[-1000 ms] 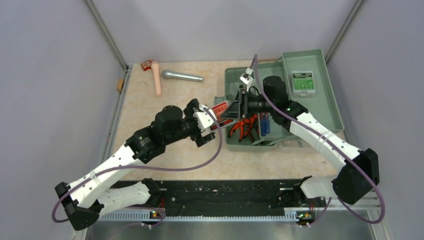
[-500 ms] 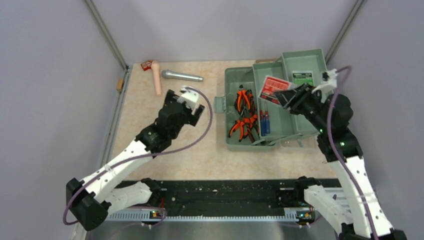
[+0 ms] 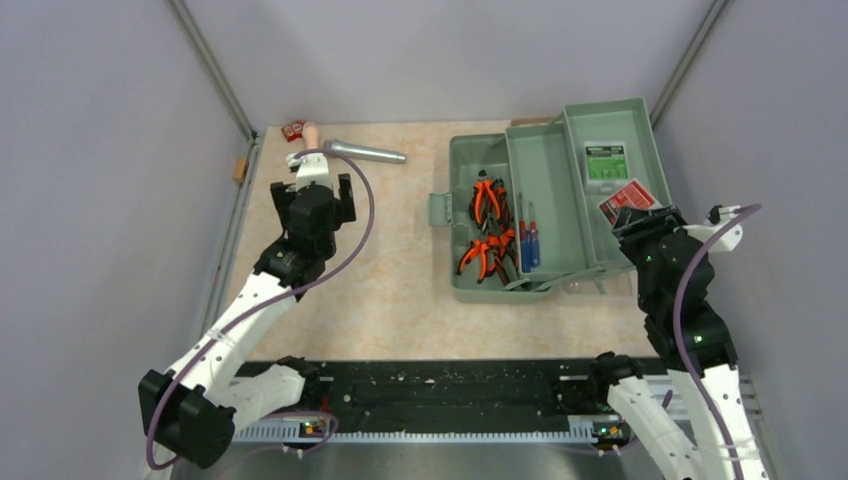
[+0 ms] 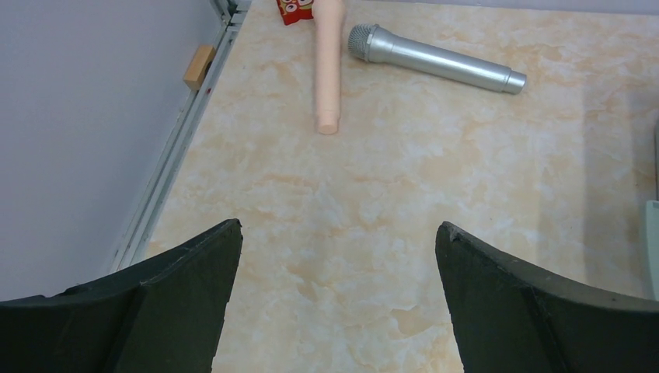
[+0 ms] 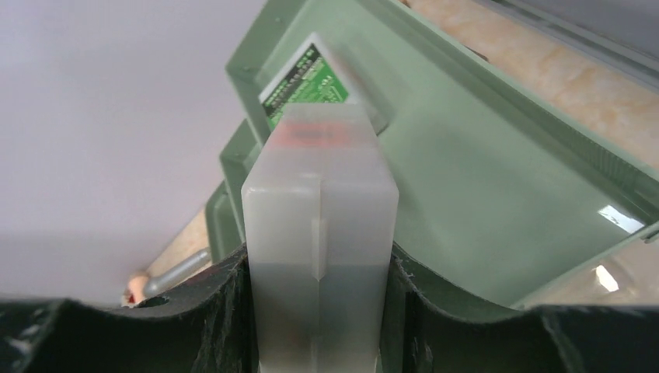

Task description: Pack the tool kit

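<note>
The sage-green toolbox (image 3: 462,160) lies open at the right of the table. Orange-and-black pliers (image 3: 487,200) rest in its base and blue/red screwdrivers (image 3: 527,242) in its middle tray. A small green box (image 3: 606,165) sits in the far-right compartment, also seen in the right wrist view (image 5: 307,78). My right gripper (image 3: 640,222) is shut on a small red box (image 3: 628,202) just over that compartment's near end. Close up, this red box (image 5: 319,210) is a translucent case clamped between both fingers. My left gripper (image 3: 318,190) hangs open over bare tabletop at the left, its fingers (image 4: 194,280) holding nothing.
A silver microphone (image 4: 435,58) and a peach cylinder (image 4: 328,62) lie at the far left beyond my left gripper. A small red item (image 4: 295,9) is in the corner, and a wooden block (image 4: 198,67) sits on the left rail. Grey walls enclose the table.
My right arm has carried the red box from the toolbox's left edge across to the far-right compartment. My left arm has pulled away to the far left, staying open.
</note>
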You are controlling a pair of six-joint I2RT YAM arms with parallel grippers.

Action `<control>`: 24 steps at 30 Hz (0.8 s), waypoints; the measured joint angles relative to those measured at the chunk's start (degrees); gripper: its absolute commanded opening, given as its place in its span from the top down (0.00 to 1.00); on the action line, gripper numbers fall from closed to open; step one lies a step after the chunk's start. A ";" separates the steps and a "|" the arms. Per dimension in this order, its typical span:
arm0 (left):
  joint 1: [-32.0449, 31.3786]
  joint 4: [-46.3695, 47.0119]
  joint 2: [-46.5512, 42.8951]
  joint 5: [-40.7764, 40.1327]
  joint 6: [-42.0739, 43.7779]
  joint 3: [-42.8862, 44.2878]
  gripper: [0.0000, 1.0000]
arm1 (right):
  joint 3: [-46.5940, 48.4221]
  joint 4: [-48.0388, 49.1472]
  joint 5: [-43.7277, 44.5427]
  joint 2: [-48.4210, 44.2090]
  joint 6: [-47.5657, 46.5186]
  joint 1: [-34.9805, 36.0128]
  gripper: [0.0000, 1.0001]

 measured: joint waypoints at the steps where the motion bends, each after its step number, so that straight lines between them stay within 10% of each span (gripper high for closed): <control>1: 0.00 0.02 0.00 -0.17 -0.22 0.00 0.01 | -0.39 -0.50 0.94 0.44 0.44 0.02 1.00; 13: 0.11 0.07 -0.66 -1.75 -0.39 -0.02 0.01 | -6.40 5.31 3.80 6.12 8.55 0.00 0.97; 24: 0.11 0.39 -1.60 -1.70 -0.35 -0.11 0.01 | -9.40 12.90 2.69 8.33 13.05 -1.16 0.57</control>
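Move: In the right hand is the red-labelled box; it is bound for the bare floor of the raised right-hand tray, about 7 cm ahead and 10 below. Beyond that spot lies the green-labelled box, some 14 cm ahead of the hand, neither left nor right, 9 below. The blue screwdrivers in the neighbouring tray are about 15 cm left, 6 ahead and 16 lower. From the idle left hand the spot is roughly 56 cm right, 3 back and 4 below. Sinking about 5 cm into the raised tray with a little forward travel, the right hand then levels off and pushes on forward towards the green-labelled box, some 5 cm forward in all. As it advances, the wrist rolls its left side up about 10 degrees and turns slightly clockwise. The fingers keep their grip on the red-labelled box. ##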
